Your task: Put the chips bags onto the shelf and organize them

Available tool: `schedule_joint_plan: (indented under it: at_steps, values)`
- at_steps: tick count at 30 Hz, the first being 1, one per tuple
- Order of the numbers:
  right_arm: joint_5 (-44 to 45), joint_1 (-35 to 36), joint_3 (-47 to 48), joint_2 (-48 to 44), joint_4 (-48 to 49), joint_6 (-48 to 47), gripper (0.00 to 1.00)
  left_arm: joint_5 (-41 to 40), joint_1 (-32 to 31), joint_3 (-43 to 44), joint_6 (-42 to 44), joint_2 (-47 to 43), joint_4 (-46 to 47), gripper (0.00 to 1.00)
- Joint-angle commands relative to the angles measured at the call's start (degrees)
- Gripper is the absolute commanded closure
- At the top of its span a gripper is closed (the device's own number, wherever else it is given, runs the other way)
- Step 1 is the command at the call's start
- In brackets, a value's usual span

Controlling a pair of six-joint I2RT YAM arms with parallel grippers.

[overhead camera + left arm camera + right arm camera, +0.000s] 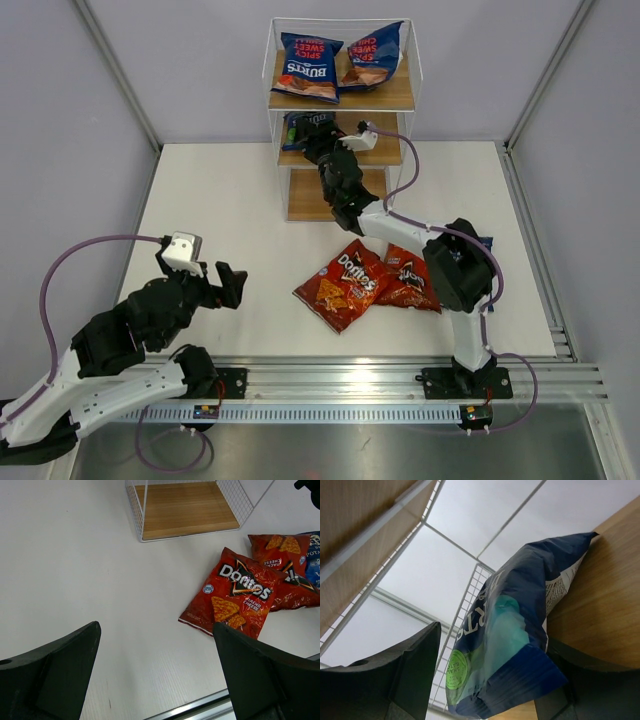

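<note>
The shelf (395, 97) stands at the back of the table. Two dark blue Burts chips bags (308, 65) (372, 55) lie on its top board. A third blue bag (300, 128) rests on the middle board (605, 605). My right gripper (322, 150) reaches into that tier and is open, with the bag (520, 630) between its jaws and a gap beside the left finger (395, 675). Two red Doritos bags (345, 283) (410, 280) lie overlapping on the table. My left gripper (156, 670) hovers open and empty at the near left.
A corner of a larger blue bag (312, 555) shows to the right of the Doritos, partly under my right arm (460, 265). The bottom shelf board (185, 507) is bare. A metal rail (400, 380) runs along the near edge.
</note>
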Motion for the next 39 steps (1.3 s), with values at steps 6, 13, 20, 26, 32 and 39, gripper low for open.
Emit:
schedule_joint_plan:
  at_steps: [6,13,20,26,32,39]
  values:
    - [5.6,1.6,0.4,-4.7,-17.2,4.6,0.24,-0.5,0.1,-0.1,0.6,0.6,2.0,0.01]
    - [6.9,2.3,1.7,-6.0,-24.5,8.7,0.24,-0.7,0.1,0.0,0.4,0.8,1.8,0.01]
    - [6.5,2.8,1.4,-7.4,-29.3,11.8,0.23,-0.6,0.2,-0.1,0.4,0.8,1.9,0.01]
    - [6.0,3.0,-0.6,-9.4,-32.3,14.7,0.0,-0.7,0.2,0.0,0.4,0.9,1.8,0.01]
    - [4.6,2.9,-3.0,-11.5,-31.8,14.4,0.01,-0.8,0.1,0.0,0.4,0.9,1.7,0.01]
    - [4.2,3.1,-5.5,-14.0,-33.1,14.7,0.01,-1.1,0.1,0.0,0.1,0.9,1.5,0.01]
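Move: The blue-green Burts bag lies on the middle shelf, its near end already between the right hand's part-open fingers and its middle about 7 cm straight ahead at roughly the hand's height. On the top shelf, some 20 cm above the hand, one blue Burts bag is about 6 cm ahead and the other about 8 cm ahead and 11 cm to the right. From the idle left hand, the blue-green bag is around 36 cm ahead, 16 cm right and slightly above. Around the near end of the blue-green bag, the right fingers spread from mostly to fully open, the lower one still close against the bag's corner. Meanwhile the hand backs about 5 cm towards the middle shelf's front edge, sinking some 2 cm early on as the wrist tips down roughly 15 degrees, with a slight drift right at the end. ##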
